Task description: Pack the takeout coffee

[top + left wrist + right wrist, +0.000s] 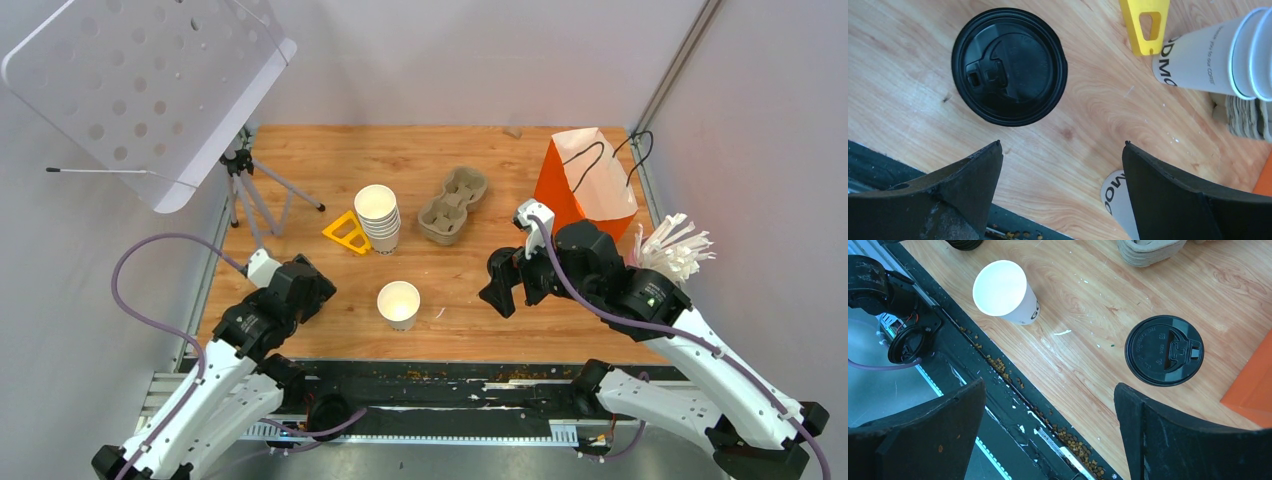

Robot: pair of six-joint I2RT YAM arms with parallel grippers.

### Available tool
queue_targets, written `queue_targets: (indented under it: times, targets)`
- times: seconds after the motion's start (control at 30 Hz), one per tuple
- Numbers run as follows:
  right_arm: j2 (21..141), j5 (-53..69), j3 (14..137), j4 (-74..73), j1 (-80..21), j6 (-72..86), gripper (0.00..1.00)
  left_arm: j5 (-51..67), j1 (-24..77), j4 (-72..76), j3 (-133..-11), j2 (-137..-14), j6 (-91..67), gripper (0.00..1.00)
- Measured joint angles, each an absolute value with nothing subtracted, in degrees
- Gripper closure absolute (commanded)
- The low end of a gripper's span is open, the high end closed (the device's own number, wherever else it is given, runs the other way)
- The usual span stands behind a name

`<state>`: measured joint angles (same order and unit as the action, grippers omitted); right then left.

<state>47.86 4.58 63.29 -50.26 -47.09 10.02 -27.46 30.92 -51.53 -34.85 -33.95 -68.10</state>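
The takeout coffee's white paper cup point(398, 303) with dark lettering stands upright near the table's front edge with no lid on it; it also shows in the right wrist view point(1004, 290). One loose black lid point(1009, 66) lies flat on the wood just ahead of my left gripper point(1062, 143), which is open and holds nothing. A second black lid point(1164, 350) lies flat ahead of my right gripper point(1050, 385), also open and holding nothing. In the top view the left gripper point(318, 290) is left of the cup and the right gripper point(497, 293) is to its right.
A stack of lidless white cups point(378, 215), a yellow plastic piece point(348, 233) and a cardboard cup carrier point(453, 205) sit mid-table. An orange paper bag point(590, 180) stands back right beside white straws point(675, 250). A small tripod point(245, 180) stands at left.
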Motion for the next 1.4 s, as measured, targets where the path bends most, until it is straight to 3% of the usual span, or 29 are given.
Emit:
queue_targets:
  times: [0.17, 0.27, 0.37, 0.53, 1.0, 1.4]
  targets:
    - [47.9, 4.6, 63.3, -50.3, -47.1, 9.9, 0.00, -29.1, 29.5, -54.9, -34.9, -34.1, -71.8, 0.23]
    - [47.9, 4.5, 63.3, -50.2, -47.1, 9.7, 0.00, -31.0, 29.0, -57.1, -34.9, -34.0, -74.4, 0.41]
    - [47.9, 4.5, 63.3, -50.2, -47.1, 9.7, 0.00, -32.9, 28.7, -58.6, -34.9, -33.4, -76.5, 0.51]
    - [47.9, 4.6, 63.3, -49.8, -47.1, 9.8, 0.00, -36.0, 27.3, -58.5, -34.3, -31.8, -77.3, 0.55]
    - [48.6, 4.6, 62.9, -48.6, -47.1, 9.8, 0.00, -36.4, 17.3, -54.5, -31.0, -36.1, -75.4, 0.53]
    - [49.9, 3.5, 62.6, -47.8, -47.1, 9.8, 0.00, -35.2, 13.7, -48.9, -27.6, -37.8, -72.2, 0.65]
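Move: The stack of black lids lies about 6 cm to the left of the left hand, some 2 cm farther out and 8 cm below it. A tripod foot stands roughly 7 cm left of the stack and 4 cm beyond it; the yellow triangle is some 15 cm ahead of the left hand and 4 cm right. The empty cup is about 14 cm to its right, 1 cm nearer the base. From the right hand, the lids lie some 38 cm left, 6 cm ahead and well below. The left hand, empty and clear of the cup, swings about 8 cm left across to the lid stack, staying nearly level at first while its wide-open fingers come in to a bit under half open. In the second half it sinks as well, ending about 4.5 cm lower with the wrist turned some 25 degrees counter-clockwise and the fingertips close over the stack's near left part, narrowing slightly more; contact can't be seen. ##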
